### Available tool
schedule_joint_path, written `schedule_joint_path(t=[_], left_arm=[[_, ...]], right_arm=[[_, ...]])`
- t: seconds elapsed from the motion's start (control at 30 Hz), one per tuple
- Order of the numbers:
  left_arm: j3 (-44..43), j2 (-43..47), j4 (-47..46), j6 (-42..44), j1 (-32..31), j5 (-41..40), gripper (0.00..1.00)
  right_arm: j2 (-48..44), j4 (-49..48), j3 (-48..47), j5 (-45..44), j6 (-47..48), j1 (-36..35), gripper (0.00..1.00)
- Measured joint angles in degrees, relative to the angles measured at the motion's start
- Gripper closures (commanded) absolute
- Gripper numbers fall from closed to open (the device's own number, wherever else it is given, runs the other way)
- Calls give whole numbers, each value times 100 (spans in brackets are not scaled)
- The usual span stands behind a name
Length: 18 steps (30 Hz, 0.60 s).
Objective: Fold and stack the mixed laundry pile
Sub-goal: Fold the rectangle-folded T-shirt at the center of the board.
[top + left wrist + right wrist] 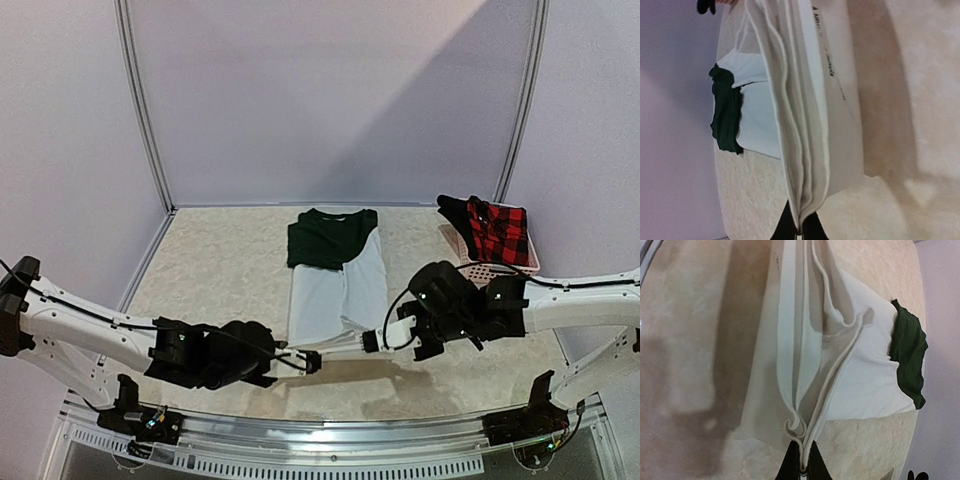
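Note:
A long white shirt (335, 290) lies lengthwise on the table's middle, with its dark green top part at the far end. My left gripper (312, 362) is shut on the cloth's near left corner. My right gripper (370, 342) is shut on the near right corner. In the left wrist view the white cloth (805, 125) rises in folds from my pinched gripper (800, 231), the shirt's green top (726, 117) far off. The right wrist view shows the white cloth (805, 365) bunched at my gripper (803, 467), the shirt's green top (909, 357) beyond. A red-and-black checked flannel shirt (497, 230) lies in the basket.
A pink perforated basket (500, 264) stands at the table's far right, close behind my right arm. White walls with metal posts close in the table (220, 270) on three sides. The table's metal front rail (330, 440) runs below both arm bases.

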<state>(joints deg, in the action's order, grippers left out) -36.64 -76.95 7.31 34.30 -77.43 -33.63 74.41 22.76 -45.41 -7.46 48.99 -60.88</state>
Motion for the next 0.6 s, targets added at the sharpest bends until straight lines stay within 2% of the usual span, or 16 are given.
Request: schedule_joint_path(t=[0.3, 0.6], left_arm=[[-951, -693, -420, -455, 1034, -46, 100], [-1582, -1327, -396, -949, 1733, -7, 100]], right_arm=[[573, -393, -577, 236, -398, 1244, 100], [1526, -680, -1209, 299, -754, 1650, 100]])
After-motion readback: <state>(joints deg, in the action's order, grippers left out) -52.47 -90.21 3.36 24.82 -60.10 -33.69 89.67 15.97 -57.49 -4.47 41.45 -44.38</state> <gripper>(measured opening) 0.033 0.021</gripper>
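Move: Out ahead lies the green collar end of the T-shirt, towards which both hands carry the pinched hem: about 27 cm ahead and 3 cm right of the left hand, some 25 cm ahead and 6 cm left of the right, roughly 9 cm lower. The shirt's white middle lies nearer, around 11 cm ahead of the right hand, 6 cm left. The laundry basket stands about 22 cm ahead and 32 cm right of that hand. Carrying the hem stretched between them, both hands sweep forward together about 12 cm over the lying white middle, towards the green collar end. The left also climbs some 3.5 cm early on; the right stays nearly level. Fingers stay shut on the two corners, turning to point more forward: left about 25 degrees counter-clockwise, right about 20 degrees clockwise. ##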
